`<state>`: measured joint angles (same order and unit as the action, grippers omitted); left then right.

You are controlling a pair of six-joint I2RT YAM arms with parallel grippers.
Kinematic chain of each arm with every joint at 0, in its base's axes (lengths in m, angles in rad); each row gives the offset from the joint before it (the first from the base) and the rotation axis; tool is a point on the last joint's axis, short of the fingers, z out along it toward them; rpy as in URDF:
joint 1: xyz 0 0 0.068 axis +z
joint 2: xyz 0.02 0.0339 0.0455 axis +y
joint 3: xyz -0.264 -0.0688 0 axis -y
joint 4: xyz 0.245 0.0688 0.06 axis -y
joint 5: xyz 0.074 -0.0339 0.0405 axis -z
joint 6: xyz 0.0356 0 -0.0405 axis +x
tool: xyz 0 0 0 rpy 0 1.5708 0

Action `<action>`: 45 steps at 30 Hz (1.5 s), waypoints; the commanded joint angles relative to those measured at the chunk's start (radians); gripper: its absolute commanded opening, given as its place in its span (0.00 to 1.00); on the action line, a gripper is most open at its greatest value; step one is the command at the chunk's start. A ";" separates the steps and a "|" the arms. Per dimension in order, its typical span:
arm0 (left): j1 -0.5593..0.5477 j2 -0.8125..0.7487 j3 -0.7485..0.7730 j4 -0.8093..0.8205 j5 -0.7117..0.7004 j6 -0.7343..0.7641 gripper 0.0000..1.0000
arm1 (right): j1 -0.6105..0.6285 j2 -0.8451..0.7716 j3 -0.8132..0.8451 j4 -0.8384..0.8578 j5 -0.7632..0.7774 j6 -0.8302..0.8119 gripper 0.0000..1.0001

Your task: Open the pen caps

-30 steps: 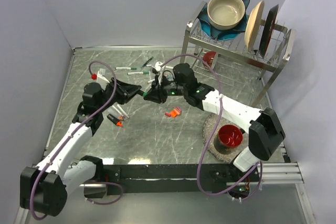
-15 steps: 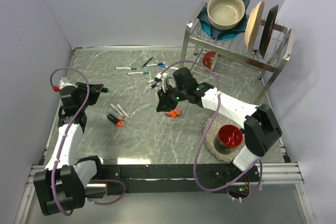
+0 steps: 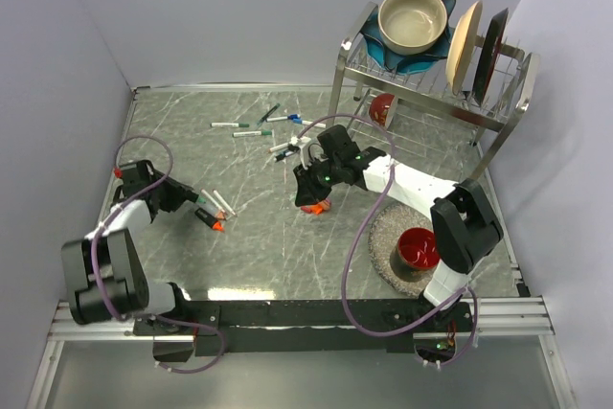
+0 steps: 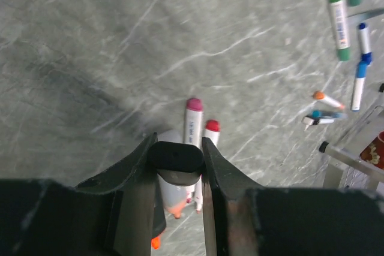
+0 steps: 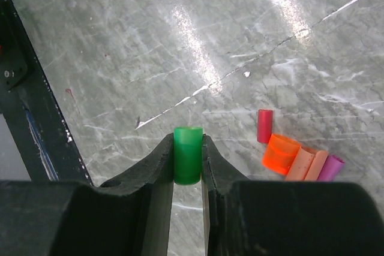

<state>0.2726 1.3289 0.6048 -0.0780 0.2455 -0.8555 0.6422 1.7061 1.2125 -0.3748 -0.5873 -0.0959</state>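
Observation:
My right gripper [image 5: 188, 148] is shut on a green pen cap [image 5: 188, 155], held upright above the table. Loose pen caps lie just to its right: dark red [image 5: 264, 126], orange [image 5: 281, 153], salmon [image 5: 306, 165] and magenta [image 5: 331, 167]. From above, the right gripper [image 3: 311, 196] hangs over that cap pile [image 3: 314, 208]. My left gripper [image 4: 175, 147] is shut on the dark oval end of a marker [image 4: 175, 160]. Under it lie a pink-capped marker [image 4: 193, 125], a red-capped marker [image 4: 211, 131] and a thick orange-tipped marker [image 4: 171, 199]. From above, the left gripper [image 3: 187, 200] is at the table's left.
Several more markers [image 3: 251, 131] lie scattered at the back of the table. A metal dish rack [image 3: 431, 93] with a bowl and plates stands at the back right. A red bowl [image 3: 420, 248] sits on a round mat [image 3: 383, 237] at the front right.
The two grippers have drawn apart. The left arm swung left and down with the marker to the markers on the left. The right gripper carried the green cap over the loose caps.

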 commanded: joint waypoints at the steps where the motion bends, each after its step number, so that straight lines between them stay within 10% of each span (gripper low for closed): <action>1: 0.027 0.076 0.056 0.063 0.112 0.049 0.02 | -0.007 -0.006 0.045 0.001 -0.014 -0.016 0.00; 13: 0.050 0.159 0.064 0.070 0.156 0.032 0.43 | -0.013 0.001 0.055 -0.013 -0.017 -0.025 0.00; 37: 0.059 -0.108 0.150 -0.017 0.219 0.208 0.88 | -0.030 0.133 0.111 -0.113 0.297 -0.169 0.13; 45: 0.053 -0.148 0.121 0.014 0.285 0.246 0.89 | 0.004 0.213 0.209 -0.144 0.313 -0.202 0.19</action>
<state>0.3279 1.2079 0.7223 -0.1089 0.4713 -0.6563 0.6243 1.9057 1.3636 -0.5053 -0.3016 -0.2638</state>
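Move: The left hand holds the uncapped green highlighter close over its resting place, a bare patch about 1 cm ahead and some 4 cm below. On the table, the pink marker's middle lies about 8 cm right and 1 cm back, the grey highlighter 6 cm right and 3 cm back, and the orange-tipped highlighter 6 cm right and 7 cm back. The right hand, holding the green cap, has the orange cap about 6 cm ahead, 4 cm right and 8 cm below, with the red cap about 5 cm ahead and 2 cm right. The left hand sinks about 2.5 cm to put the green highlighter down beside the pink marker, opens its fingers wide to let it go, then rises some 11 cm clear, the fingers tilting up as it leaves. The right hand first holds still, then, keeping its pinch on the green cap, goes down about 6 cm, forward 5 cm and somewhat to the right, its fingers tipping nearly 20 degrees further down towards the pile of loose caps. ##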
